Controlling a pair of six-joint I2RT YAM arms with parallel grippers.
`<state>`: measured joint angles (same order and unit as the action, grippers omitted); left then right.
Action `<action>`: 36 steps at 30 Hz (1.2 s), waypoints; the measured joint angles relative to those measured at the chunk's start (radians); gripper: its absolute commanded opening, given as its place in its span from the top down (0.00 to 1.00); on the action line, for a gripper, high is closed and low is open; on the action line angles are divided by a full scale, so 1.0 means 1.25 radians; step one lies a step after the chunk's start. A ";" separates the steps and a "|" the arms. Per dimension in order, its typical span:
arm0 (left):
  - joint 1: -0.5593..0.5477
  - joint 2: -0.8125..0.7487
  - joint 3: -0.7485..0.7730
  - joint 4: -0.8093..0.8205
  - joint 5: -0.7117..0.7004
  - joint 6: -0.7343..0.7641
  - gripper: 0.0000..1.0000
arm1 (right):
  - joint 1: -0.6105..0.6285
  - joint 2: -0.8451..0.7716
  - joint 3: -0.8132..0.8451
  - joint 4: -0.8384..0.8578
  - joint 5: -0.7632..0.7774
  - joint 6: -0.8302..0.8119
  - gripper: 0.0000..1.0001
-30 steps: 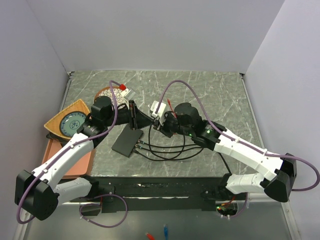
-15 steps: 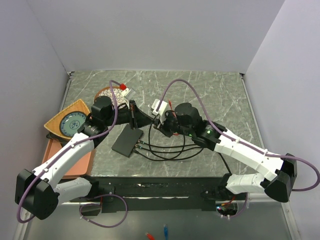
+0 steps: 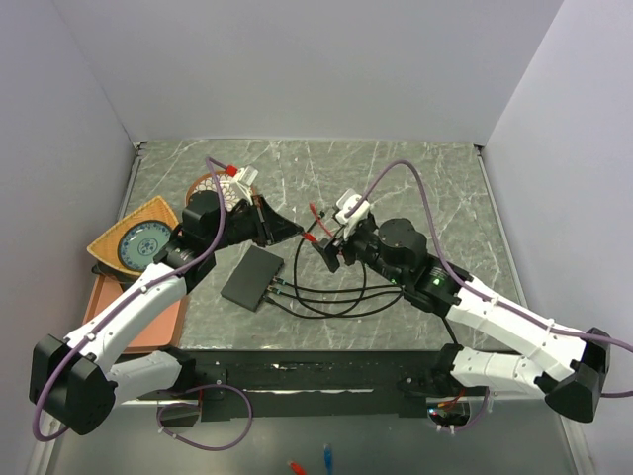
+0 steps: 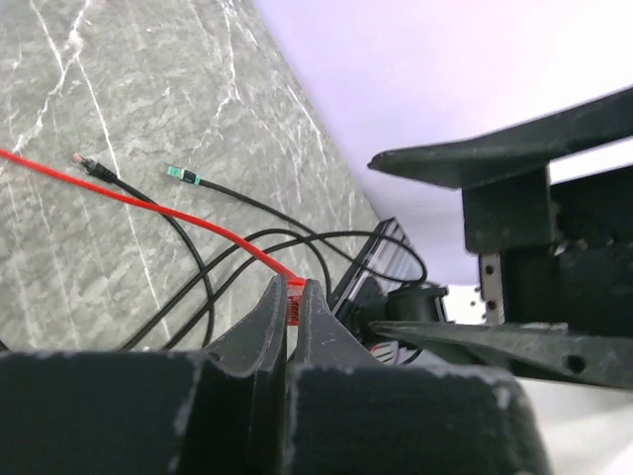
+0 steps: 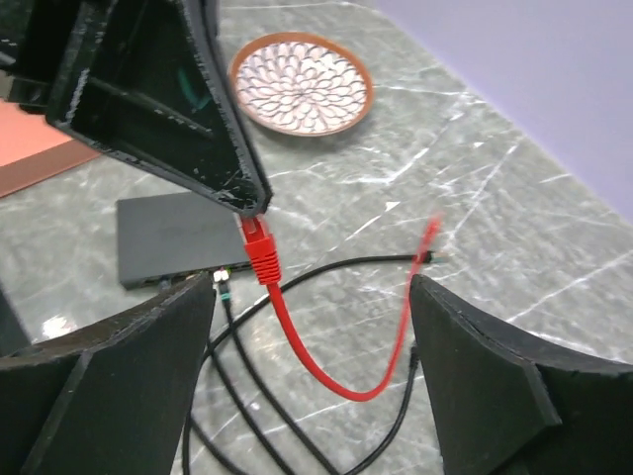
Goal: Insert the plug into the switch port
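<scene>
The switch (image 3: pixel 252 275) is a flat black box on the marble table, seen in the right wrist view as well (image 5: pixel 168 247). My left gripper (image 3: pixel 297 231) hangs just right of it, above the table, shut on the red plug (image 5: pixel 259 252), which shows pinched between its fingers (image 4: pixel 293 302). The red cable (image 5: pixel 326 371) loops down from the plug and rises to a blurred free end. My right gripper (image 3: pixel 328 249) faces the left one at close range, open, and its fingers (image 5: pixel 109 386) stand either side of the hanging cable without touching it.
Black cables (image 3: pixel 326 297) plug into the switch's near edge and coil across the table, with loose ends (image 4: pixel 183 176). A round patterned dish (image 5: pixel 302 84) lies behind. A round plate (image 3: pixel 138 242) and an orange tray (image 3: pixel 148 317) sit at the left edge.
My right gripper has opened, let go of the red cable and drawn back to the right. My left gripper has closed on the red plug and swung its tip slightly toward the back.
</scene>
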<state>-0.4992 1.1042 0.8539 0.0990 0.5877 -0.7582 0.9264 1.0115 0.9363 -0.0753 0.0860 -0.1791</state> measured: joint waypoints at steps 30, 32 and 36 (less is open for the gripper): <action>0.000 0.019 0.000 0.006 -0.021 -0.102 0.99 | 0.025 0.114 0.002 0.025 0.043 -0.030 0.48; 0.000 0.019 0.000 0.007 -0.019 -0.102 0.99 | 0.025 0.114 0.002 0.028 0.043 -0.031 0.50; 0.000 0.020 0.000 0.008 -0.013 -0.102 0.99 | 0.025 0.115 0.005 0.038 0.045 -0.032 0.58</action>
<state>-0.4992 1.1286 0.8539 0.1093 0.5709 -0.8860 0.9581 1.1549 0.9421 -0.0284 0.1417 -0.2192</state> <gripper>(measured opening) 0.039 0.466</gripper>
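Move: The red plug sticks out of the left hand's closed fingertips, about 2 cm to that hand's right and 1 cm ahead. From the open right hand it lies some 4 cm left, 1 cm ahead and 4 cm lower. On the table, roughly 18 cm below the right hand, the black switch is about level with that hand and 16 cm to its left; a black cable's loose end lies some 16 cm straight ahead. Right hand sinks about 4 cm, going left and forward, fingers partly closing about the red plug left still pinches. ##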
